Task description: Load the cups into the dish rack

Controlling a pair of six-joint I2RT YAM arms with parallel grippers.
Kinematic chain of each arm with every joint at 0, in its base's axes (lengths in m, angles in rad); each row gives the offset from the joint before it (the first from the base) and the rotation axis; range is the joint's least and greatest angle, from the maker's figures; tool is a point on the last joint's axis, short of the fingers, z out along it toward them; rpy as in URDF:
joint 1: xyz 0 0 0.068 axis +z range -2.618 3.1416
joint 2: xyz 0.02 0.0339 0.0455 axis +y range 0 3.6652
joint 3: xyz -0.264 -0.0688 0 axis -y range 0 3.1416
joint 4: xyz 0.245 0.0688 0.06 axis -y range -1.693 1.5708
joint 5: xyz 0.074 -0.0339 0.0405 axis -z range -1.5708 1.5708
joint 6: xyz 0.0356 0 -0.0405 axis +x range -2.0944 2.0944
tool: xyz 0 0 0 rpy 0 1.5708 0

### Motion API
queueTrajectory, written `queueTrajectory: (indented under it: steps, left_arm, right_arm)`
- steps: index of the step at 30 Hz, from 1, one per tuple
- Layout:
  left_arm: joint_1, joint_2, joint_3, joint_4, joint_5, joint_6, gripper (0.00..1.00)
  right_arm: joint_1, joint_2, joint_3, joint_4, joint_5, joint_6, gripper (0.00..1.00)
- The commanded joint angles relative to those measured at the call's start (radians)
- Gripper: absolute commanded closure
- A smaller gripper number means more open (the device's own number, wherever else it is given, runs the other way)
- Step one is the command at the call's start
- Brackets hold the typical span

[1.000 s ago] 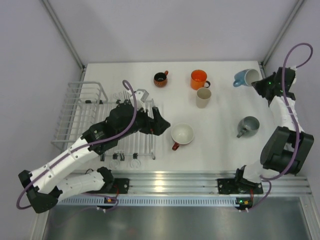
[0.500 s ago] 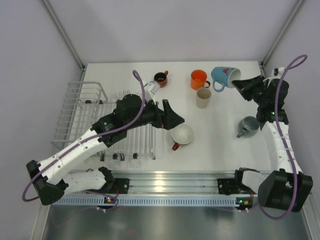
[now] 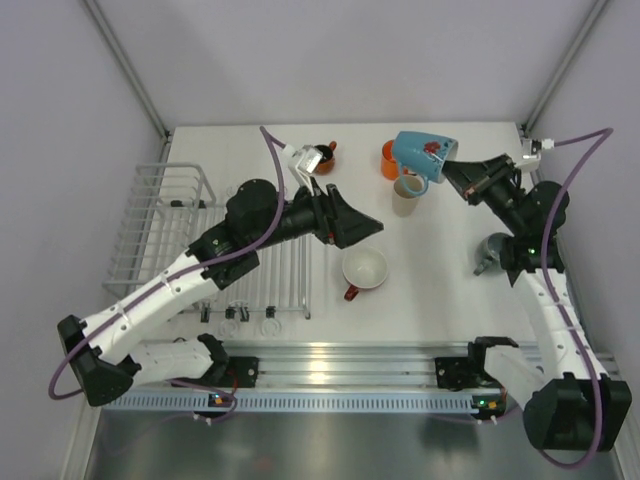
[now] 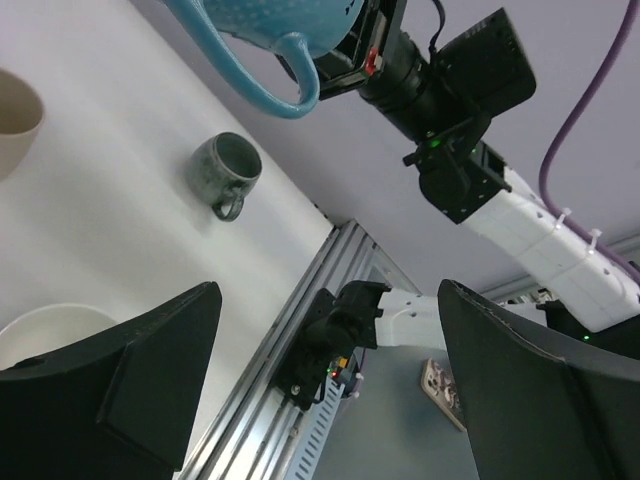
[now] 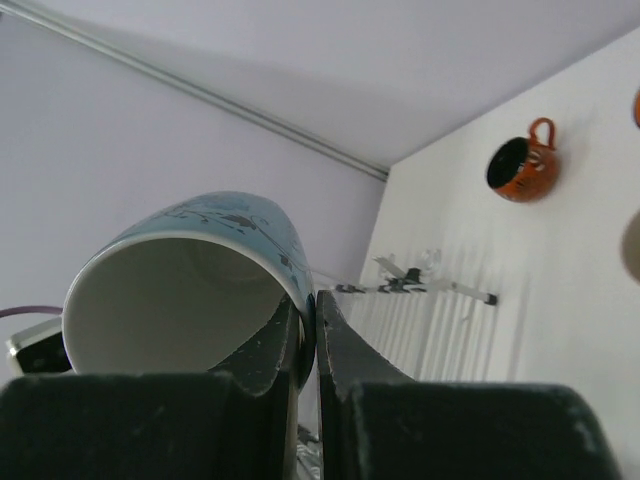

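My right gripper [image 3: 449, 173] is shut on the rim of a light blue mug [image 3: 419, 156], one finger inside and one outside. It holds the mug tilted in the air over the orange cup [image 3: 386, 160] and the cream cup [image 3: 405, 196]. In the right wrist view the blue mug [image 5: 190, 275] fills the left, pinched in that gripper [image 5: 308, 335]. My left gripper [image 3: 367, 232] is open and empty, just above the wide white cup with a red handle [image 3: 365, 269]. A small dark red cup [image 3: 322, 158] stands at the back. The white wire dish rack [image 3: 160, 215] is at the left.
A grey mug [image 3: 496, 249] lies at the right, partly behind my right arm; it also shows in the left wrist view as the grey mug [image 4: 228, 170]. The left arm stretches across the rack's low slatted part [image 3: 275, 285]. A metal rail [image 3: 340, 360] runs along the near edge.
My right arm has swung left and lifted the blue mug from the back right corner to above the orange and cream cups. The left arm has reached right, off the rack toward the wide white cup.
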Motion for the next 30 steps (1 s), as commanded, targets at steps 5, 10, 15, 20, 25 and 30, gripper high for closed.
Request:
queueTrajectory:
  steps: [5,10,15,20,25,30]
  left_arm:
    - [0.045,0.054,0.008,0.332,0.117,-0.083,0.06]
    - [0.093,0.103,0.0,0.518,0.219,-0.188,0.08]
    - [0.11,0.136,0.029,0.552,0.263,-0.217,0.12]
    - [0.11,0.133,0.02,0.558,0.272,-0.26,0.21]
    - [0.11,0.12,-0.02,0.613,0.285,-0.33,0.35]
    - [0.11,0.113,-0.06,0.661,0.288,-0.412,0.5]
  right_arm:
    - [0.107,-0.067,-0.006,0.356,0.003,0.193,1.0]
    - [0.207,-0.086,-0.001,0.358,0.052,0.161,1.0]
    - [0.273,-0.086,-0.001,0.344,0.075,0.12,1.0]
    - [0.321,-0.081,-0.01,0.338,0.119,0.074,1.0]
    - [0.367,-0.077,-0.013,0.296,0.165,-0.023,1.0]
    - [0.403,-0.057,-0.03,0.284,0.181,-0.055,1.0]
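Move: The right hand already holds the blue cup by its rim, the cup's middle some 5 cm to its left, 3 cm ahead and 3 cm higher; the left gripper it is carried to waits about 19 cm left and 10 cm back, at similar height. From the left hand, the cup is roughly 13 cm ahead and 14 cm right. Some 30 cm below, the beige cup lies about 24 cm ahead and 14 cm right of that hand, the bowl 7 cm ahead and 4 cm right. Leftward, back and up, the right hand swings the blue cup about 12 cm towards the left gripper, the rim still pinched, tilting its fingers up and turning slightly counter-clockwise; the last stretch is purely left. The left hand rises about 5 cm to meet the cup's bottom and handle, tips its fingers up some 20 degrees, and in the second half closes from wide open to about half around the handle. ##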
